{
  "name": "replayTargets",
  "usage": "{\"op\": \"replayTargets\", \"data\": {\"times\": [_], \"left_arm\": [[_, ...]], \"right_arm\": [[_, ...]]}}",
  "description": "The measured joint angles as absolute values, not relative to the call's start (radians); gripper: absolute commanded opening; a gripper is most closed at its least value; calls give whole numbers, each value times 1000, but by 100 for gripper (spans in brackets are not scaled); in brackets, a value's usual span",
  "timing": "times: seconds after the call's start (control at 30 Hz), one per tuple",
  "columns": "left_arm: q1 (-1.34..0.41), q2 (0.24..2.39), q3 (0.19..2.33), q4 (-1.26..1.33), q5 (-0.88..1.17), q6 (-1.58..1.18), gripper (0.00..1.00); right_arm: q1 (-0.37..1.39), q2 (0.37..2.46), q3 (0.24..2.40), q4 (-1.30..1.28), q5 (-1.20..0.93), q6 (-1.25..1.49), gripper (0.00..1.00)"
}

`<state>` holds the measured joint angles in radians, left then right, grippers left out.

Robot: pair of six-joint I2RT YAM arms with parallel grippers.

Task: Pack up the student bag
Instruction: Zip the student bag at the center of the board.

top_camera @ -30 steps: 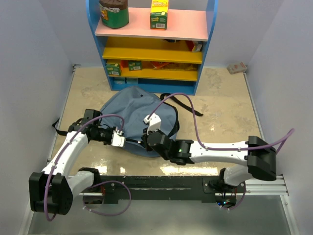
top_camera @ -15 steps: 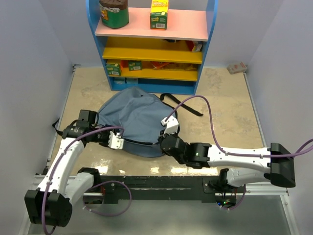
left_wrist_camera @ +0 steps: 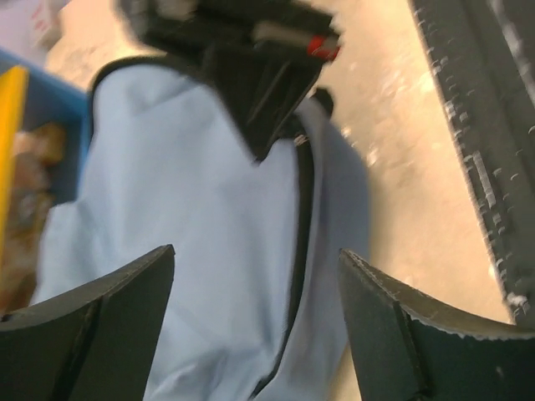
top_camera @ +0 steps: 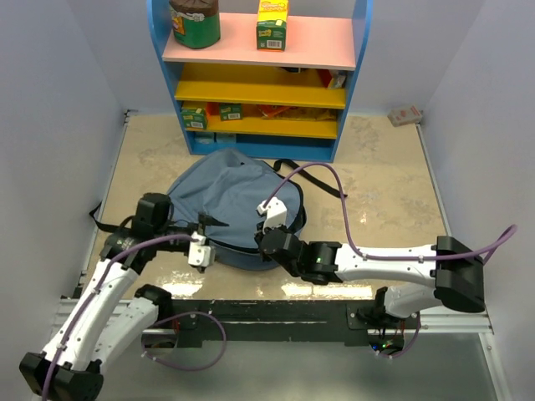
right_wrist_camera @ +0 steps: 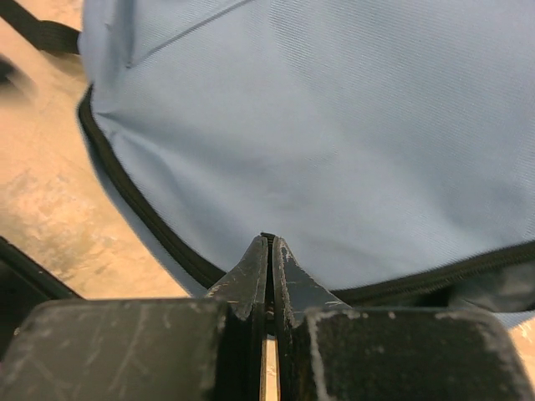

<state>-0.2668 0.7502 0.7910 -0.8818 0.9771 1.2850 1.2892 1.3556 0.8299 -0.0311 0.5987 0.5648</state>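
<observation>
The student bag [top_camera: 234,196], grey-blue with a black zip, lies flat mid-table in front of the shelf. My left gripper [top_camera: 211,238] hovers at the bag's near left edge, open, with only the bag's fabric [left_wrist_camera: 209,209] and zip showing between its fingers [left_wrist_camera: 257,251]. My right gripper [top_camera: 256,244] sits at the bag's near edge, facing the left one, and shows as a dark shape [left_wrist_camera: 251,75] in the left wrist view. It is shut [right_wrist_camera: 268,238] just above the zip line [right_wrist_camera: 142,213]. A thin dark sliver shows at its tips; what that is I cannot tell.
A blue shelf unit [top_camera: 259,83] stands behind the bag with a jar [top_camera: 195,21], a carton [top_camera: 272,23] and small boxes. A black strap [top_camera: 313,180] trails to the right of the bag. A small box [top_camera: 405,115] lies back right. The mounting rail [top_camera: 276,322] runs along the near edge.
My left gripper has opened wide and let go of the bag's edge. My right gripper, shut throughout, slid right along the near edge and has come back left.
</observation>
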Motion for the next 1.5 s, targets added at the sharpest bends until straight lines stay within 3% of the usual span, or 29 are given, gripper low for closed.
{"op": "replayTargets", "data": {"times": [0.23,0.37,0.67,1.2,1.3,1.33,1.4,1.5], "left_arm": [[-612,776,604,-500,802,979,73],[-697,899,598,-332,687,879,69],[-743,931,559,-168,554,795,66],[-747,887,551,-284,595,802,68],[-748,892,521,-237,583,795,58],[-750,896,506,-215,569,793,46],[-756,907,476,-173,536,783,36],[-762,919,444,-132,489,776,31]], "right_arm": [[1289,1365,841,-5,584,557,0],[1288,1362,841,-12,587,558,0],[1287,1292,803,-6,590,568,0],[1282,1280,744,4,591,596,0],[1282,1280,744,9,591,597,0],[1282,1280,744,9,591,599,0],[1282,1280,744,9,591,601,0],[1282,1280,744,9,592,603,0]]}}
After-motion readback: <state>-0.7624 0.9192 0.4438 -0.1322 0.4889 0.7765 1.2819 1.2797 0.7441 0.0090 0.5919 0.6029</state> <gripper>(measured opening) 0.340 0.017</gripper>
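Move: The left hand's spot is the student bag's closed front zipper edge, just left of the slider: about 8 cm to its right, 1 cm ahead and 11 cm below. The slider is some 11 cm to its right, 1 cm ahead, 9 cm below; the bag's middle about 12 cm ahead, 4 cm right and 14 cm below. From the right hand, already shut at the slider, that spot lies about 4 cm left, level fore and aft, and 3 cm lower. The closed zipper edge beside the slider is what the left hand comes over, swinging about 8 cm to the right and 6 cm down with its fingers wide, lingering there, then sinking another 3–4 cm as the fingers close to roughly a third open astride the edge. The right hand keeps its shut grip on the slider's pull, rises a little, then settles back about 1.5 cm farther right. ##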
